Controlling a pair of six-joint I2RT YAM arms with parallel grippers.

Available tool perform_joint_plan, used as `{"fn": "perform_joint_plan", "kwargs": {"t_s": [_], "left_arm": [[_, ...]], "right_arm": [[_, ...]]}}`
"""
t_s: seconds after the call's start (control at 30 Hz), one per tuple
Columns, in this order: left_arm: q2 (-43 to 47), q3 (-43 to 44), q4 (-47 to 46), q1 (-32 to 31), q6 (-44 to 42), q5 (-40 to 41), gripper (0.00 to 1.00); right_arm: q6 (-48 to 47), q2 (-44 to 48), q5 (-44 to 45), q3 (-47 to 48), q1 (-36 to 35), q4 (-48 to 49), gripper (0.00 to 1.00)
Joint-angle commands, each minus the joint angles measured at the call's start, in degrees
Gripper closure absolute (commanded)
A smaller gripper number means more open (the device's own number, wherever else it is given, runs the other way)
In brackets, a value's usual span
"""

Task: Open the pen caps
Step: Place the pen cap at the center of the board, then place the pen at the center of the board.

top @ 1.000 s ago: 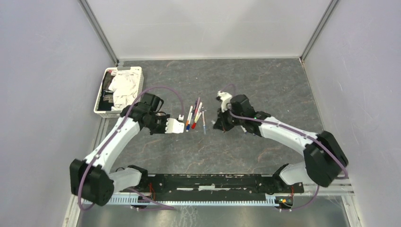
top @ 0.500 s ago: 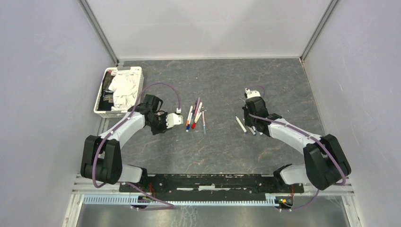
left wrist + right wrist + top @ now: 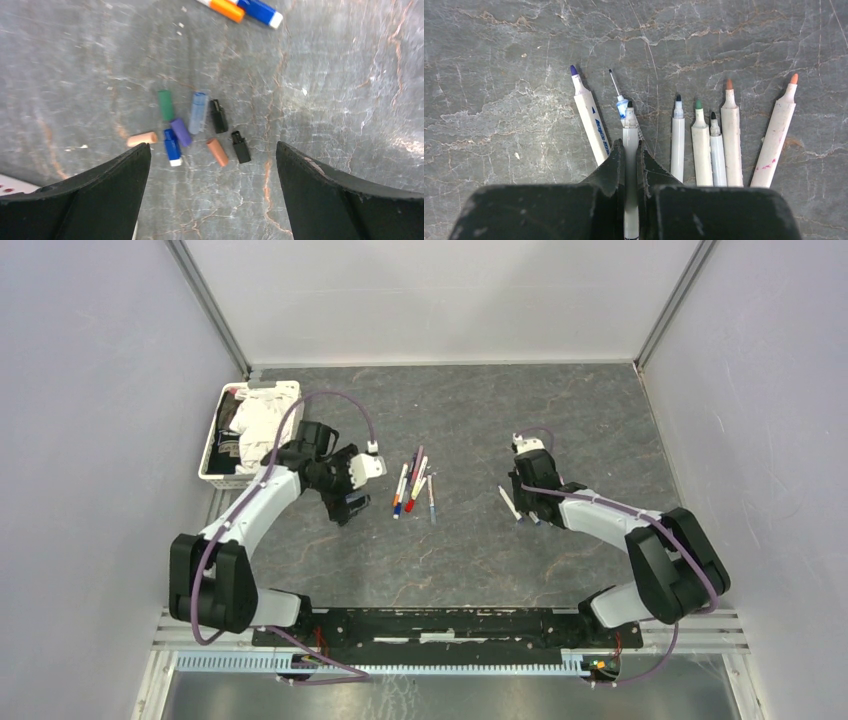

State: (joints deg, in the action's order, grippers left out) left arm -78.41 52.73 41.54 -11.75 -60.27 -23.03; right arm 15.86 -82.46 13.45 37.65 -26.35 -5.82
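Note:
Several loose pen caps [image 3: 198,111] lie in a small heap on the table: green, purple, pale blue, two black, brown, blue and peach. My left gripper [image 3: 212,146] hovers over them, open wide, nothing between its fingers [image 3: 115,190]. From above, the left gripper [image 3: 346,502] hides the heap. My right gripper [image 3: 629,145] is shut on a white black-tipped pen barrel [image 3: 630,127], in a row of several uncapped pens [image 3: 700,145] lying side by side. In the top view the right gripper [image 3: 527,498] is low over that row [image 3: 510,504].
Several capped pens [image 3: 411,483] lie in a bunch mid-table; two of them, orange-capped [image 3: 226,7] and blue-capped [image 3: 260,10], show at the top of the left wrist view. A white tray [image 3: 212,445] of cloth stands at the back left, close to the left arm.
The left gripper moved a little toward the back, turned over the cap heap and opened. The right gripper swung right with its pen down to the row of uncapped pens.

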Motion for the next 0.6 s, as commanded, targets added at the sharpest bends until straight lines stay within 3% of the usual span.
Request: {"fn": "perform_joint_plan", "kwargs": {"t_s": [0.0, 0.07, 0.27, 0.5, 0.57], "left_arm": [[3.16, 6.93, 4.69, 1.76, 4.18, -6.21, 0.0], [3.92, 8.9, 6.3, 2.86, 4.69, -7.82, 0.0], [5.46, 13.43, 10.48, 5.93, 5.88, -12.97, 0.0], [7.63, 14.07, 11.55, 6.78, 5.51, -14.2, 0.0], [7.95, 13.86, 11.61, 6.83, 5.5, -14.21, 0.0]], "right_arm": [[-1.08, -1.65, -0.78, -0.47, 0.11, 2.78, 1.0], [-1.25, -2.29, -1.18, -0.62, 0.08, 3.11, 0.98], [-1.73, -2.86, -1.24, -1.24, 0.1, 3.68, 0.8], [-1.97, -1.56, -0.45, -1.96, 0.15, 3.46, 0.61], [-2.14, -0.78, -0.37, -2.2, 0.08, 3.45, 0.59]]}}
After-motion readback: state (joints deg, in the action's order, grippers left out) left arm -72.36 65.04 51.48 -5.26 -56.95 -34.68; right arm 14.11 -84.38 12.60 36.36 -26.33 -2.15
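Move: The right hand's closed fingers hold the uncapped pen about 2 cm above its spot on the table. The purple-tipped marker lies level with it, some 2 cm left; the black-tipped pen is about 5 cm right and 1 cm back. The left hand, already open, hovers some 8 cm over the caps: the rearmost black cap about 3 cm back and 2 cm left, the green cap 6 cm ahead and 1 cm right. Right fingers part, sinking about 1 cm, to free the pen; open left hand climbs about 10 cm off the caps. ##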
